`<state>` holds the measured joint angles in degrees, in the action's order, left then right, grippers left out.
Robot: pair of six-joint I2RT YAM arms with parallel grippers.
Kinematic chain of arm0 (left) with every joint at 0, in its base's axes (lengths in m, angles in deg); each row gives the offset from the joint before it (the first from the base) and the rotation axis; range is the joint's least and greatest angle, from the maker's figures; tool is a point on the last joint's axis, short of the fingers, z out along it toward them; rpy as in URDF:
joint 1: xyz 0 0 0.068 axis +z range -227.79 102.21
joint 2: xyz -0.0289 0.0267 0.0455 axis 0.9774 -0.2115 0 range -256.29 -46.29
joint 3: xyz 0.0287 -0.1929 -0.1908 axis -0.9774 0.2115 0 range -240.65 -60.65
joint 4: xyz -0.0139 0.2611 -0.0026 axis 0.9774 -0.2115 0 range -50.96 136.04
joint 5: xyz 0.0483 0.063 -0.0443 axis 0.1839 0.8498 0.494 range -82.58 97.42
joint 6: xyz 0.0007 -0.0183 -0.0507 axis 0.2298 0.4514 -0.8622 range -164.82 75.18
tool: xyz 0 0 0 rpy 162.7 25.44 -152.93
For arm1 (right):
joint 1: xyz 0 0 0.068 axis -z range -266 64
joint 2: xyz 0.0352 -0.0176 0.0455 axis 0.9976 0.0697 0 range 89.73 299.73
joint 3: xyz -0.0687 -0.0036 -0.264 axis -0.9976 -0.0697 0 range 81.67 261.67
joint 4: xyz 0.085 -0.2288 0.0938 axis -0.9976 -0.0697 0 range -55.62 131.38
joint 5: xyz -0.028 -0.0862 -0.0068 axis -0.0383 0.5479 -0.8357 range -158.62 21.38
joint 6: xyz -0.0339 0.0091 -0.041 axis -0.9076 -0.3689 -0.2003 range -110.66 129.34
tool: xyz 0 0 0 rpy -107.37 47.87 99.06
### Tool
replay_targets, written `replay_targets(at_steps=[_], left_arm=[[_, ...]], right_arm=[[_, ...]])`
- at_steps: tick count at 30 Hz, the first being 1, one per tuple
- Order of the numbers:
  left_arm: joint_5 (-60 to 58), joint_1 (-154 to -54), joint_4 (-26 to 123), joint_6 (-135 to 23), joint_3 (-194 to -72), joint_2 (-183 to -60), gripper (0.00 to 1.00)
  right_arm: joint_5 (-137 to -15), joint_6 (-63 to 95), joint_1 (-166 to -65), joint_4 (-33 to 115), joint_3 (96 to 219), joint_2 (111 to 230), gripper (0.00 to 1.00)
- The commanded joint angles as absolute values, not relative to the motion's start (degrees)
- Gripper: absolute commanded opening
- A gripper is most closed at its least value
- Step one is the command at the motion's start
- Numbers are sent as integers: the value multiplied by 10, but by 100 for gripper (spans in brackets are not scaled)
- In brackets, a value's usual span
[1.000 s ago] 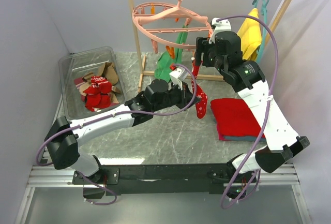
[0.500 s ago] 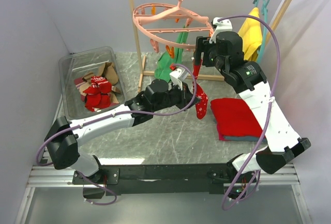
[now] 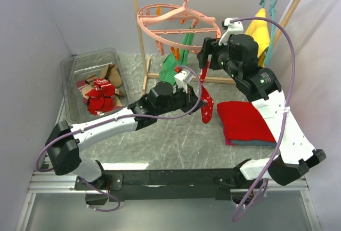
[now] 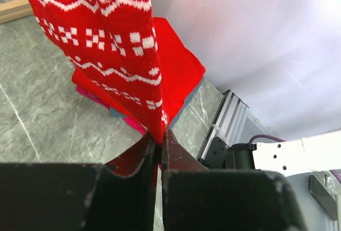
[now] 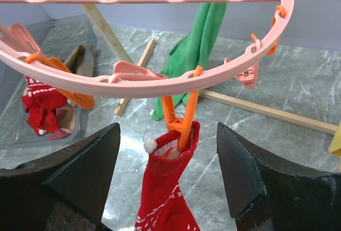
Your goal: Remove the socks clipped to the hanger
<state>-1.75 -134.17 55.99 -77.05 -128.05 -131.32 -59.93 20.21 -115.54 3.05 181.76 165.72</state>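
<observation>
The salmon-pink hanger hangs by its hook from the rack's rail. A single red sock with white patterns hangs from an orange peg on the ring. My left gripper is shut on the sock's lower end, its fingertips pinching the fabric. My right gripper is up at the ring's near edge, open. In the right wrist view its fingers stand either side of the peg and the sock's cuff without touching them.
A clear bin at the left holds several red and tan socks. A green cloth hangs behind the ring. A folded red cloth lies at the right. The wooden rack post and a yellow cloth stand behind.
My right gripper has risen slightly toward the ring and its jaws have spread a little. The left arm and the sock have stayed put.
</observation>
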Motion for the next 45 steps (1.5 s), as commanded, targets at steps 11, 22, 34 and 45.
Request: replay_targets(at_steps=[11,22,34,45], left_arm=[[-25,-1348,568,-778,-1289,-1291,9],[-26,-1350,566,-780,-1290,-1287,9],[-24,-1351,564,-780,-1287,-1295,9],[-25,-1351,565,-786,-1272,-1299,8]], right_arm=[[-567,192,-1160,79,1815,1694,72],[-558,189,-1159,92,1823,1724,66],[-546,184,-1159,110,1816,1724,40],[-544,177,-1160,105,1826,1723,3]])
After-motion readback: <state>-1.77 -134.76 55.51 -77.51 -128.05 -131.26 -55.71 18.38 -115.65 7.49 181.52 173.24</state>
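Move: The orange clip on the hanger's near rim lies about 5 cm ahead of the right hand, 1 cm left and 4 cm lower; the red sock's cuff hangs from it some 3 cm below. A neighbouring orange clip sits roughly 2 cm ahead and 10 cm left of the right hand, the green cloth about 18 cm ahead, 8 cm left and well below. From the left hand, the target clip is some 16 cm ahead, 2 cm right and 10 cm up. The right fingers, clear of the orange clip at first, end up pinching its upper part from both sides: the hand slides in forward about 5 cm while sinking some 4 cm, then closes from wide to about a third open, its grip effort rising. The left hand stays in place and keeps the lower part of the red sock pinched. ##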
